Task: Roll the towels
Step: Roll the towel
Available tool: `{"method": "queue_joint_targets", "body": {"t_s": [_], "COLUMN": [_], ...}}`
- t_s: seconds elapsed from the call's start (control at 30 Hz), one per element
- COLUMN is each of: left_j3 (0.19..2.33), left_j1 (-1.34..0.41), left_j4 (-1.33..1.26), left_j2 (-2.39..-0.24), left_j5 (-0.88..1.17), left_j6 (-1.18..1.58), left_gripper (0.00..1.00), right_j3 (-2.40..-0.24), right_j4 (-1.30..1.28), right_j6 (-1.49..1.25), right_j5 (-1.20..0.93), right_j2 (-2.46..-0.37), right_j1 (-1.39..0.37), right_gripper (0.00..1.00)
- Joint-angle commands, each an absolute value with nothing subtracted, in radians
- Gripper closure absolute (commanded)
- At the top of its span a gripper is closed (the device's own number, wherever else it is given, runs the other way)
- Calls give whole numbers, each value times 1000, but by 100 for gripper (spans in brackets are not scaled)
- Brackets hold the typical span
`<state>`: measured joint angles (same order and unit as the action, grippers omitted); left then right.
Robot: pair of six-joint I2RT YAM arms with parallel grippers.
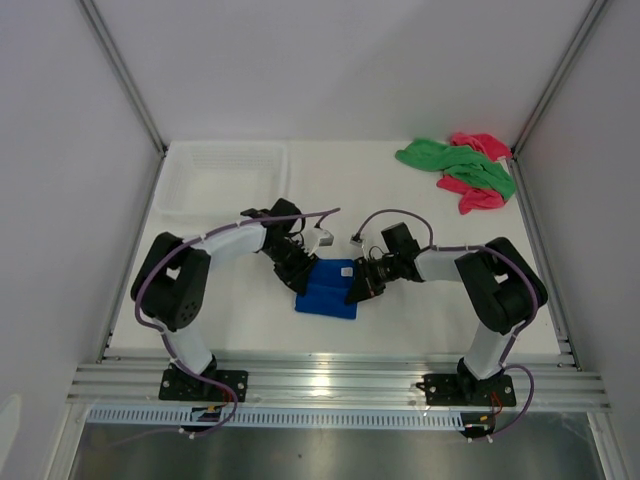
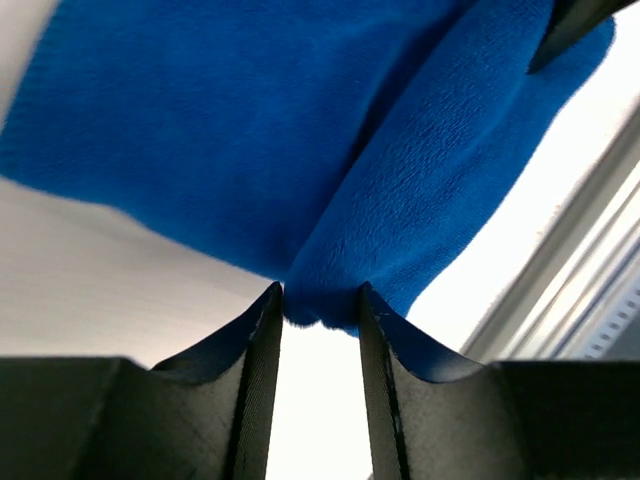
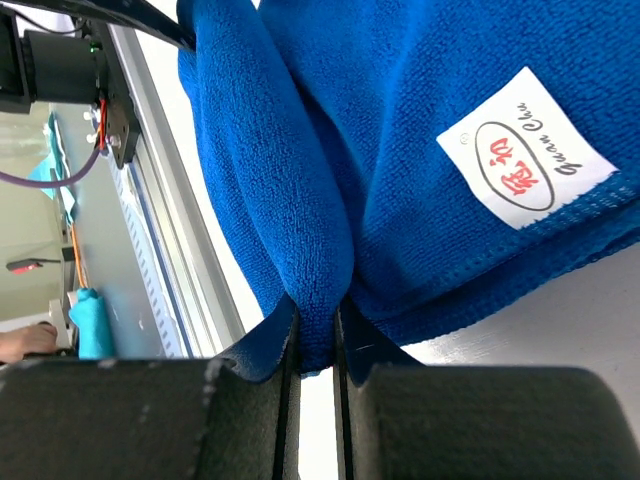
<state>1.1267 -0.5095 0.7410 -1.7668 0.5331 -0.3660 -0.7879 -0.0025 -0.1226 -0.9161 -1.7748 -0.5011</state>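
The royal blue towel [image 1: 326,292] lies folded mid-table between both arms, its white tag [image 1: 347,269] facing up. My left gripper [image 1: 303,268] is at its left edge; in the left wrist view the gripper [image 2: 320,295] stands open, with a raised fold of the blue towel [image 2: 250,130] just between the fingertips. My right gripper [image 1: 358,285] is at the towel's right edge. In the right wrist view that gripper [image 3: 315,310] is shut on a pinched fold of the blue towel [image 3: 400,130], close to the tag [image 3: 525,150]. The green towel [image 1: 455,162] and pink towel [image 1: 478,190] lie crumpled together at the back right.
A white plastic basket [image 1: 225,172] stands at the back left. White walls and metal posts close in the sides. An aluminium rail [image 1: 340,380] runs along the near edge, by the arm bases.
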Motion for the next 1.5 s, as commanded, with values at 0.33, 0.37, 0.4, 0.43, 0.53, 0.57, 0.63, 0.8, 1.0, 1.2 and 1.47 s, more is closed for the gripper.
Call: {"method": "queue_joint_targets", "body": {"t_s": [0.33,0.37,0.4,0.43,0.53,0.57,0.63,0.8,1.0,1.2,1.47], "left_j3": [1071,1065,1054,1004,901,814,763,657,670,709,721], "left_j1": [-520,-523,-528,-544,-622,-647,-719,-802,-818,-818,-815], "left_j4": [700,690,680,640,499,455,367,287,300,322,385], "left_j2": [-1525,-1502,-1455,-1428,-1304,-1275,-1200,-1169,-1250,-1339,-1384], "left_j5": [402,402,402,400,364,345,293,357,318,290,308], "left_j6": [-541,-563,-613,-641,-762,-793,-851,-942,-948,-904,-882], "left_gripper": [55,54,54,53,48,48,46,42,42,44,43], "right_j3": [-833,-836,-835,-838,-842,-845,-848,-850,-859,-870,-876], "right_j4": [-58,-63,-61,-61,-69,-72,-72,-60,-64,-84,-100], "right_j6": [-143,-143,-143,-140,-141,-141,-143,-153,-146,-127,-113], "right_j5": [-782,-782,-782,-784,-779,-778,-773,-764,-756,-758,-755], "right_j2": [-1813,-1813,-1815,-1815,-1818,-1818,-1818,-1822,-1833,-1838,-1833], "right_j1": [-495,-495,-495,-497,-497,-497,-497,-499,-503,-506,-508], "right_gripper": [98,99,99,98,98,98,98,98,98,98,94]}}
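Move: The left end of the blue towel's near strip, where the left hand's open fingers next straddle the cloth, lies about 3 cm back, 2 cm right and 2 cm below the left hand. The fold's left end is right at those fingertips, a centimetre or so below them, and the towel's white label is some 11 cm right and 5 cm ahead. From the right hand, which pinches the fold's other end, the near strip's left end is about 10 cm left and 2 cm back. The blue towel's right end stays pinched in the nearly still right hand, while the left hand leaves the fold's left end. The left hand rises about 6 cm, swings back over the near strip and sinks again, ending some 4 cm back and 2 cm right of its start. On the way its wrist turns clockwise and the fingertips swing forward by roughly 40 degrees each, with the fingers opening wider. ##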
